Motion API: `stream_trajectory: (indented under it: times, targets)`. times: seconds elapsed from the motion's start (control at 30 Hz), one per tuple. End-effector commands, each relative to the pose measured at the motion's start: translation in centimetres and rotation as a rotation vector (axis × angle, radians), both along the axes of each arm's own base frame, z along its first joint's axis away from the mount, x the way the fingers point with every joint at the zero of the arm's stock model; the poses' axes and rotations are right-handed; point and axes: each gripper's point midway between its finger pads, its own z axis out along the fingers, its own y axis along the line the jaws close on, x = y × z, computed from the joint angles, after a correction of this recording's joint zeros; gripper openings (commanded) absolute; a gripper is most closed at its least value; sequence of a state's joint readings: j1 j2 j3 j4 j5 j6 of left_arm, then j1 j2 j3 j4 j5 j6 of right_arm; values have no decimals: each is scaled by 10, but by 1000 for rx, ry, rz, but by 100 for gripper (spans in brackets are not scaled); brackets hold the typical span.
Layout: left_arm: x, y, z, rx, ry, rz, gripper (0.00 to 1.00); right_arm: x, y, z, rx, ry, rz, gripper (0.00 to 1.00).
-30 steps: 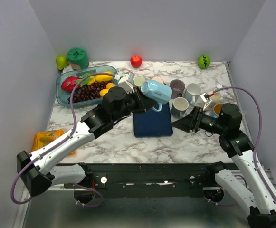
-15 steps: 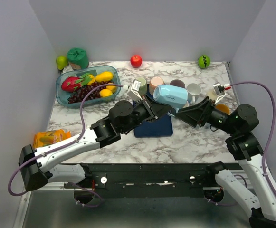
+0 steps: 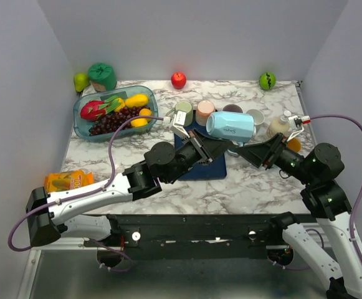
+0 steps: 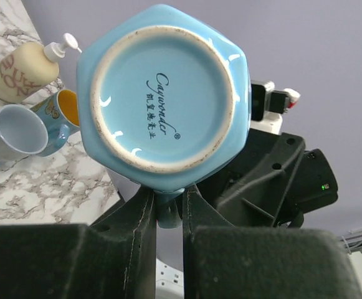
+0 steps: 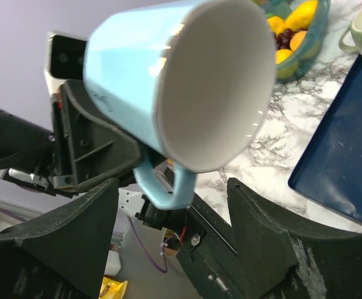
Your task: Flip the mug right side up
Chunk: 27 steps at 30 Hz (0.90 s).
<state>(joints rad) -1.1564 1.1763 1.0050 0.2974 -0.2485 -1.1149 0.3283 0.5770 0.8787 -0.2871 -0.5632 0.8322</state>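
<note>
A light blue mug [image 3: 230, 126] hangs in the air on its side above the blue mat [image 3: 199, 167]. Its base [image 4: 168, 99] faces the left wrist camera and its white mouth [image 5: 218, 81] faces the right one. My left gripper [image 3: 217, 146] [image 4: 168, 212] is shut on the mug's handle [image 5: 168, 187], which points downward. My right gripper [image 3: 245, 149] [image 5: 171, 194] stands open just in front of the mouth. One finger sits on each side of the handle without touching it.
Several other mugs [image 3: 204, 111] stand behind the mat, with a soap bottle [image 3: 280, 124] to their right. A clear tray of fruit [image 3: 81, 121] sits at the back left. A red apple [image 3: 178, 80] and green toys [image 3: 266, 80] line the back wall. An orange packet [image 3: 68, 182] lies front left.
My left arm has carried the mug rightward and turned it so its mouth faces right. My right gripper has risen toward the mouth.
</note>
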Motion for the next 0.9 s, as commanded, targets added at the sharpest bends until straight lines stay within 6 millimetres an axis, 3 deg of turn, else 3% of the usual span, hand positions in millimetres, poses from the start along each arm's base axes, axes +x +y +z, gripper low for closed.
stream_trajectory:
  times: [0.0,0.17,0.53,0.63,0.87]
  targets:
    - [-10,23,65,-194,-104,47,0,2,-6,-1,-8,34,-49,74]
    - [-21,17,71,-228,-115,-4,0,1,0,6,19,27,-11,65]
    - [-37,-1,76,-275,-151,-67,0,-12,11,16,108,54,87,55]
    - [-38,-2,72,-271,-151,-69,0,-15,10,21,122,42,90,45]
    - [-36,-4,50,-195,-124,-61,0,-17,6,21,105,39,68,1]
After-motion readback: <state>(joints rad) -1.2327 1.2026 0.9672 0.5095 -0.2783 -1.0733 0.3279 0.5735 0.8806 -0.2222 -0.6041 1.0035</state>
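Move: The mug hangs on its side in the air, its handle already pinched in the left fingers and its body about 5 cm ahead of them; the right fingertips wait some 1 cm back and 2 cm right. For the open right hand, the handle lies about 1 cm ahead and 2 cm left, level, with the mug body some 6 cm ahead and 2 cm left. Below, the tray is centred roughly 4 cm ahead, 10 cm left and 24 cm down. The left arm carries the held mug about 3 cm back and up, and slightly right, tilting it a little under 10 degrees, so that the handle comes in between the right fingers. The right hand stays close by, dipping briefly and then rising some 2 cm while rolling several degrees left side up, and its wide-open fingers close almost fully, pinching the handle from the right while the left fingers keep their grip. ##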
